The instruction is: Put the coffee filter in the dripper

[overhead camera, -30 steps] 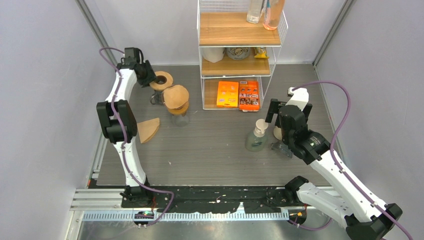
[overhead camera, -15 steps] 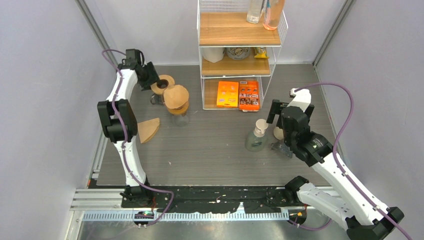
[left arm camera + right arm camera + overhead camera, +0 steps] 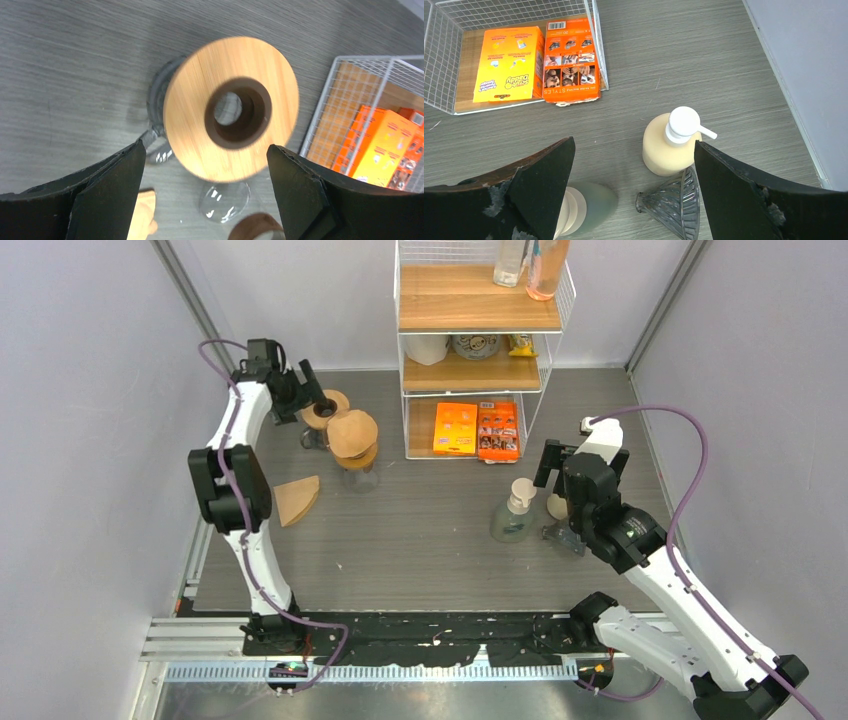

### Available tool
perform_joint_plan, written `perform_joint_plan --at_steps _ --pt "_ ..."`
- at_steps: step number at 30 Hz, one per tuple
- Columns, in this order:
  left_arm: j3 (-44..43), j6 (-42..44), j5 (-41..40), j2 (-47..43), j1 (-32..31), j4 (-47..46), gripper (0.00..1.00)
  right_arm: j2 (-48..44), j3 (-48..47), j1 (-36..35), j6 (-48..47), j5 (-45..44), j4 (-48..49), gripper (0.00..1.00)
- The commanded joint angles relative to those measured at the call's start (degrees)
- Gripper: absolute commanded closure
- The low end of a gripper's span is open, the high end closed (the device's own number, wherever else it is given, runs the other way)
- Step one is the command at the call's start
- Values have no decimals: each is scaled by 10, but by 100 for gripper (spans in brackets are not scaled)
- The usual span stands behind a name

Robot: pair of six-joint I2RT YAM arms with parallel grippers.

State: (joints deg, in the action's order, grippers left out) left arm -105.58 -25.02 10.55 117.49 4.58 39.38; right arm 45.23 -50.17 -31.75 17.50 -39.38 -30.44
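Note:
A flat brown coffee filter (image 3: 297,499) lies on the table at the left; its edge shows (image 3: 141,216) in the left wrist view. A second brown filter (image 3: 353,432) sits on a glass carafe with a wooden collar. Beside it, a round wooden dripper ring (image 3: 325,405) (image 3: 230,107) with a dark hole rests on a glass cup. My left gripper (image 3: 312,392) (image 3: 206,150) hovers over that ring, open and empty. A ribbed glass dripper cone (image 3: 676,202) (image 3: 562,537) lies on its side under my right gripper (image 3: 634,145) (image 3: 575,462), which is open and empty.
A green pump bottle (image 3: 513,512) (image 3: 591,205) and a cream pump bottle (image 3: 669,147) stand by the glass cone. A wire shelf rack (image 3: 478,340) at the back holds orange boxes (image 3: 476,430) (image 3: 541,62). Walls close in on both sides.
My left gripper has opened wide and let go of the wooden ring's rim; the ring shifted slightly. The right arm has barely moved.

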Motion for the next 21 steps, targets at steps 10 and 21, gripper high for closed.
perform_joint_plan --at_steps 10,21 --pt "305 -67 -166 -346 0 -66 1 5 14 1 -22 17 117 5" --pt "524 -139 -222 -547 0 -124 1 -17 26 1 22 -25 95 5"
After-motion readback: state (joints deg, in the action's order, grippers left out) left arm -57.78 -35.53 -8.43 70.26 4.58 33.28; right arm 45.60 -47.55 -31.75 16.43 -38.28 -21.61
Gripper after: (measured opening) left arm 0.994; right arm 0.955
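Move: The coffee filter lying flat on the table is about 20 cm back from the open left hand, 3 cm to its left and 13 cm below. The empty wood-collared dripper it has just released sits some 2 cm ahead, 4 cm right and 4 cm lower, with the dark jug beneath it. The dripper that already holds a filter is roughly 8 cm back, 11 cm right. From the right hand, the loose filter lies about 58 cm left, 3 cm ahead and 24 cm down. Bring the left gripper, empty and still wide open, up and back off the collared dripper on the dark jug, rising 7 to 8 cm, then carry it on back and down in one quick arc towards the loose filter, about 18 cm back in all and slightly left. Turn the hand some 20 degrees counter-clockwise on the way and touch nothing yet. ##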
